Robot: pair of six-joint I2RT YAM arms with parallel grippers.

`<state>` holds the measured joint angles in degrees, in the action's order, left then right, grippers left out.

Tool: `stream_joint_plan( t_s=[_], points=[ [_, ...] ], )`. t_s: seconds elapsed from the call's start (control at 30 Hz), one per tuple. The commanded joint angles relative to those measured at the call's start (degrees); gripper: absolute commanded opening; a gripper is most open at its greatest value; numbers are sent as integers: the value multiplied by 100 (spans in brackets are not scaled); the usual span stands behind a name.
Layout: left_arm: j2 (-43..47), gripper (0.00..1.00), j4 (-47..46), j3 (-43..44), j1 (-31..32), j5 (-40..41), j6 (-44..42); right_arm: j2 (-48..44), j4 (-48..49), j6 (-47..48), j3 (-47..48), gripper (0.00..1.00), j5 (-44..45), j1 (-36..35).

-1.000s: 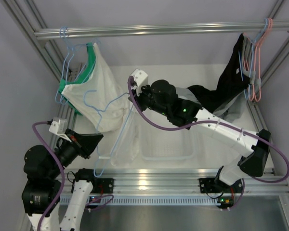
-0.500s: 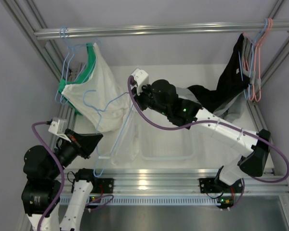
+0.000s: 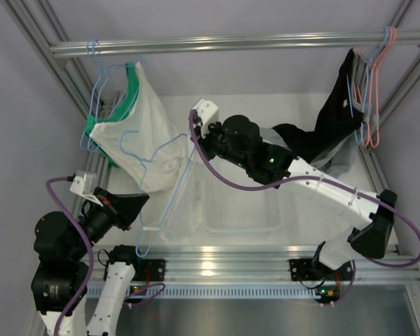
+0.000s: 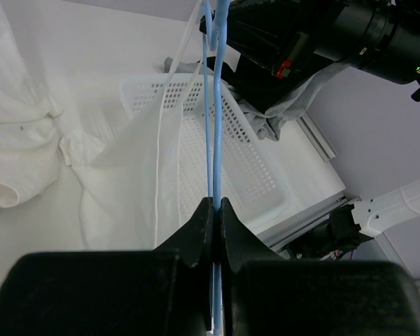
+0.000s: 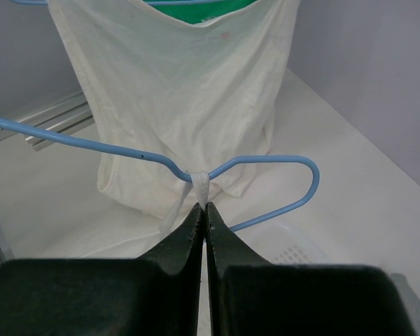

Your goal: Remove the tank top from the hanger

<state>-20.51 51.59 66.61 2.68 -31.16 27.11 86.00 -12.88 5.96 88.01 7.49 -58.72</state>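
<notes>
The light-blue hanger is held off the rail, left of the middle, over the table. My left gripper is shut on its wire; the left wrist view shows the jaws closed on the blue wire. The thin white tank top hangs from the hanger, draped over the basket's left end. My right gripper is shut on its strap. In the right wrist view the jaws pinch the white strap where it loops over the notch of the hanger.
A cream-white garment with green behind it hangs at the back left on other blue hangers. A black garment and a pink hanger hang at the back right. A white mesh basket sits mid-table. A metal rail crosses the top.
My right arm has shifted slightly to the right, and its gripper has just closed on the strap. The left arm and the hanger have not visibly moved.
</notes>
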Motion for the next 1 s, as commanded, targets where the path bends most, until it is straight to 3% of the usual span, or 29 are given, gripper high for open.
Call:
stream_joint_plan(
  t_s=[0.0, 0.6, 0.97],
  points=[
    [12, 0, -132, 72, 5, -13, 22, -136, 146, 19, 6, 0, -37, 18],
    [-40, 0, -132, -95, 5, -136, -22, -224, 163, 46, 384, 0, 912, 308],
    [-164, 0, -132, -166, 57, -400, -127, 286, 155, 63, 1280, 0, 1124, 510]
  ],
)
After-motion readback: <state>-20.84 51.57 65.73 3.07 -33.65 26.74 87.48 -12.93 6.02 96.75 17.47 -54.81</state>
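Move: My right hand has the tank top's strap pinched at the hanger's shoulder notch; the free end of this hanger arm lies about 5 cm ahead, 4 cm to the right and nearly level with it. The hanging white top is some 12 cm ahead and 15 cm left, 10 cm lower; the basket is level ahead, 12 cm right and 33 cm below. From my left hand, that end is roughly 21 cm ahead and 15 cm right, at about its height. I keep the strap pinched in my shut right fingers and draw it forward and right along the hanger arm towards its free end, then lift it about 6 cm, the hand turning some 15 degrees clockwise. My left hand stays nearly in place and keeps its grip on the hanger. ##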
